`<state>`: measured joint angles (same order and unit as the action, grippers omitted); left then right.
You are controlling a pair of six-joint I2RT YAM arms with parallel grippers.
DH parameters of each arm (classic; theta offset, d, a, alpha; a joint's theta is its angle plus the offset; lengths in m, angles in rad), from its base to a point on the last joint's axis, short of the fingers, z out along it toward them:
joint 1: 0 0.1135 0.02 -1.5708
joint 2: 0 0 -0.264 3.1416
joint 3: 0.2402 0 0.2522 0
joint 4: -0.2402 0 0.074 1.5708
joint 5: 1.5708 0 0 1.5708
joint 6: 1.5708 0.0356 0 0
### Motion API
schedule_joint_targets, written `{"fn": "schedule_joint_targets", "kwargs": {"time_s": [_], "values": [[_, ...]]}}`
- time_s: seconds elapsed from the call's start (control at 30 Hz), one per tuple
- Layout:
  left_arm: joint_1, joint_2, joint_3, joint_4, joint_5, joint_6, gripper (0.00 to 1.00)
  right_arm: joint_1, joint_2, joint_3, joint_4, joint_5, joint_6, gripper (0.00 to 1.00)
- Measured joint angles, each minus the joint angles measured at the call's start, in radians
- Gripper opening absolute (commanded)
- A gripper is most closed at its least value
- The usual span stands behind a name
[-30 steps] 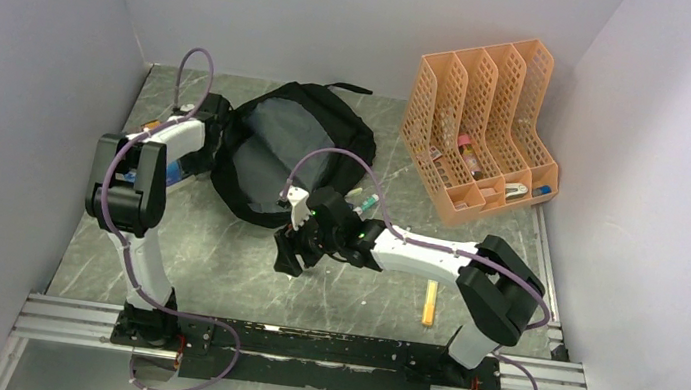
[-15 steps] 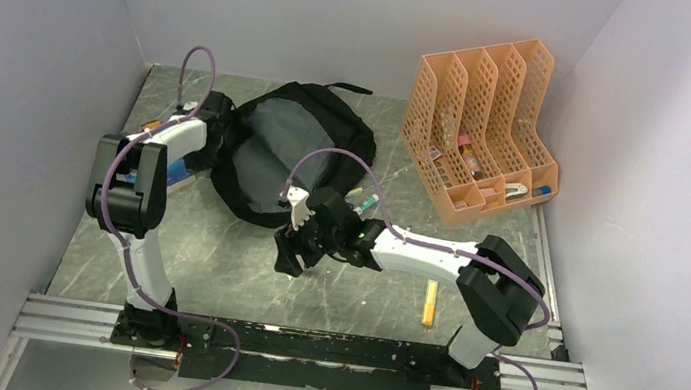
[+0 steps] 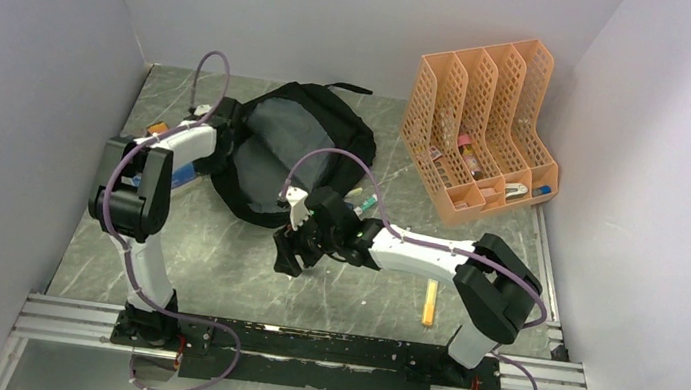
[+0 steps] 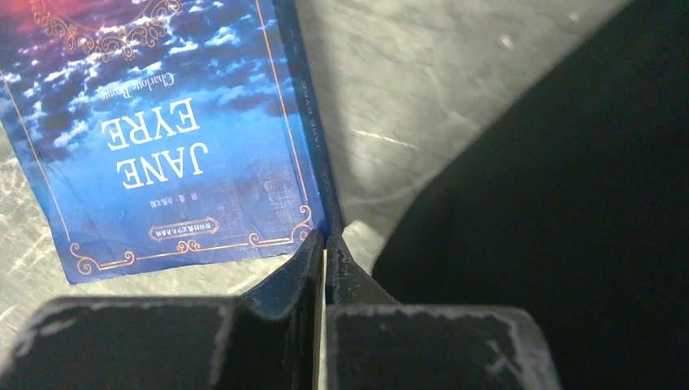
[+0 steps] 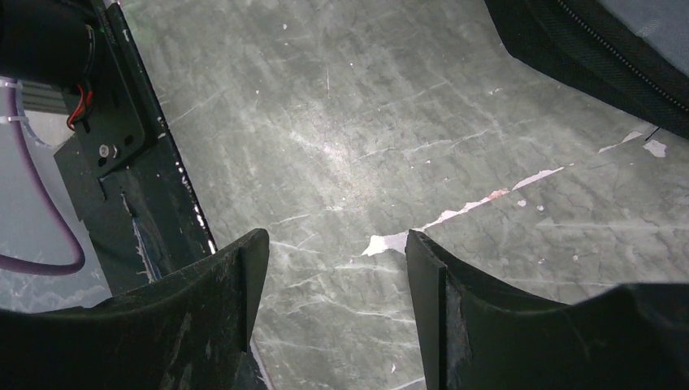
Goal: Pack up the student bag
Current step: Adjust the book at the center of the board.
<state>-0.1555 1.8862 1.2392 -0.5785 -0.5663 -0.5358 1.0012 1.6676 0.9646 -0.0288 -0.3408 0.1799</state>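
Observation:
The student bag (image 3: 292,148) lies floppy at the back middle of the table, its grey lining showing through the open top. My left gripper (image 3: 221,133) is at the bag's left edge, between the bag and a blue "Jane Eyre" book (image 4: 162,122). In the left wrist view this gripper (image 4: 326,236) is shut, only a thin pale slit showing between its fingers, with the black bag (image 4: 552,203) just to the right. My right gripper (image 3: 288,253) hangs open over bare table in front of the bag. In its wrist view the right gripper (image 5: 329,260) holds nothing, and the bag's corner (image 5: 593,49) lies top right.
An orange mesh file organiser (image 3: 481,127) with small items stands at the back right. A yellow marker (image 3: 429,302) lies near the right arm's base. Pens (image 3: 361,199) rest by the bag's right side. A small orange item (image 3: 157,128) sits at the far left, close to the wall.
The left gripper has closed and shifted slightly right toward the bag's edge, its cable rising. The right arm has stayed put.

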Motion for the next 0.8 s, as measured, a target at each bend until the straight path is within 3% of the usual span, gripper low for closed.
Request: {"fn": "schedule_joint_targets", "kwargs": {"time_s": [0.23, 0.47, 0.67, 0.8], "values": [[-0.068, -0.018, -0.006, -0.009, 0.02, -0.019, 0.05, 0.0, 0.001, 0.0, 0.0, 0.0, 0.0, 0.67], [-0.061, -0.039, 0.024, -0.078, 0.09, -0.039, 0.23, 0.0, 0.003, 0.0, 0.0, 0.0, 0.0, 0.67], [0.057, -0.243, -0.034, -0.035, 0.202, -0.057, 0.53, 0.0, 0.003, 0.0, 0.0, 0.0, 0.0, 0.67], [0.21, -0.444, -0.163, 0.05, 0.268, -0.074, 0.55, 0.0, 0.003, 0.0, 0.0, -0.002, 0.0, 0.67]]}}
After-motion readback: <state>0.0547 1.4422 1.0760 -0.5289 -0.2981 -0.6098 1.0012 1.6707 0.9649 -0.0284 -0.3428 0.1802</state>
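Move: The Jane Eyre book lies flat at the left hand: its nearly shut fingertips are on the book's right-hand corner, at the spine side, so the book's middle is about 12 cm left and 4 cm ahead, a centimetre or two lower. The bag's left edge runs about 4 cm right and 4 cm ahead of this hand; the bag's middle is some 21 cm right and 7 cm ahead. From the idle right hand the book is roughly 36 cm left, 25 cm ahead and 6 cm below. The book, still held at its spine-side corner by the left hand's nearly closed fingertips, is dragged about 3.5 cm right towards the bag. Then the fingers let go and open to about half, and the hand rises briskly some 9 cm while swinging about 7 cm back left over the book, the wrist tilting some 25 degrees so the fingers point more forward. ##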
